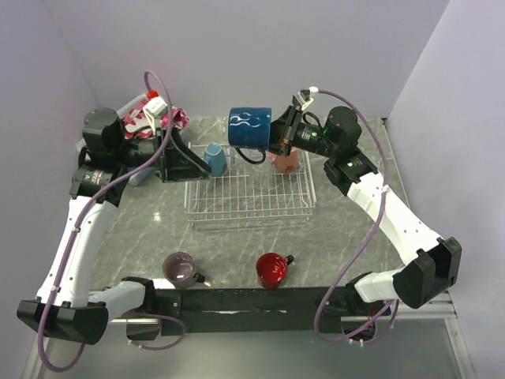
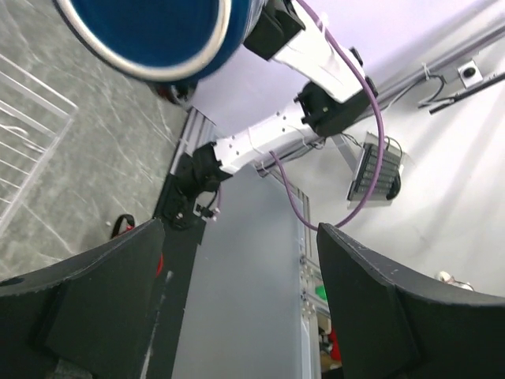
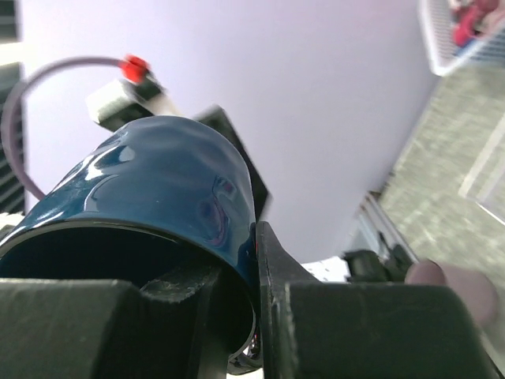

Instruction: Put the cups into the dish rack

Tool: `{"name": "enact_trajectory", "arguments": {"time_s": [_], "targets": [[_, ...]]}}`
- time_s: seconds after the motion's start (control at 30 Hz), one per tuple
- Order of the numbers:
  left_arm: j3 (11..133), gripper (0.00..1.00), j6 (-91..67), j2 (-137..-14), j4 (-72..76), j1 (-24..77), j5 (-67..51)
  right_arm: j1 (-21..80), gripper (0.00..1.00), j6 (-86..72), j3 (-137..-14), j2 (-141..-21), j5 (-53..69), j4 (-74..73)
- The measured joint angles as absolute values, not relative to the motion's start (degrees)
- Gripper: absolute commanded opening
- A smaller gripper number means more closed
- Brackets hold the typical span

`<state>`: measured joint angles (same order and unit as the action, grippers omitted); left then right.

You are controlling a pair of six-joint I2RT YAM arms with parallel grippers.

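My right gripper (image 1: 274, 139) is shut on the rim of a navy mug (image 1: 249, 126) and holds it on its side in the air above the back of the white wire dish rack (image 1: 248, 207). In the right wrist view one finger is inside the navy mug (image 3: 158, 189) and one outside, at the gripper (image 3: 251, 260). A light blue mug (image 1: 215, 159) and a salmon mug (image 1: 285, 161) stand in the rack's back row. My left gripper (image 1: 197, 166) is open and empty beside the light blue mug. The left gripper (image 2: 237, 300) sees the navy mug (image 2: 150, 35) overhead.
A mauve mug (image 1: 181, 269) and a red mug (image 1: 272, 270) stand near the table's front edge. A white plastic basket with pink cloth (image 1: 154, 115) sits at the back left, behind the left arm. Walls close in the back and both sides.
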<state>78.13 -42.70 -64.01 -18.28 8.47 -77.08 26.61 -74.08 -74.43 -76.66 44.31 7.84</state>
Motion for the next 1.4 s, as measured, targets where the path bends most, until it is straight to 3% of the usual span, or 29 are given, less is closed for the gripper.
{"name": "enact_trajectory", "arguments": {"time_s": [0.43,0.9,1.1,1.4], "targets": [[78.8,0.79,-40.1,-69.5,-19.0,16.5,-65.3,30.7,0.0,-81.0,-74.5,-84.5,44.0,19.8],[76.3,0.77,-47.9,-70.9,-4.7,20.8,-53.3,32.1,0.0,-85.4,-74.9,-87.7,42.9,27.5],[76.2,0.67,-50.6,-73.1,-2.0,21.1,-52.3,32.2,0.0,-88.9,-76.2,-91.5,41.3,32.3],[76.2,0.44,-51.8,-73.6,-1.5,21.1,-51.5,32.2,0.0,-92.3,-77.0,-93.8,38.4,36.7]]}}
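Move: The blue mug is already in the right hand, pinched by its rim wall; its middle is about 2 cm left of and 3 cm above that hand, base facing the left gripper and handle hanging back. The left gripper stands 9 cm back and 11 cm left of the right hand, so for the left hand the mug lies some 9 cm ahead, 10 cm right and 2 cm up. From the right hand, about 32 cm below and 16 cm ahead in the rack, are the light-blue mug 13 cm left and the orange mug 10 cm right. The left hand reaches some 8 cm forward and 6 cm to the right, sinking slightly and swinging about 15 degrees counter-clockwise, to come in under the blue mug's base end at its handle side, its wide-open fingers closing to about half only near the end. The right hand keeps its pinch on the rim and brings the mug to meet it, about 6 cm left and then 5 cm forward, rolling so that the mug's base end tips up. ##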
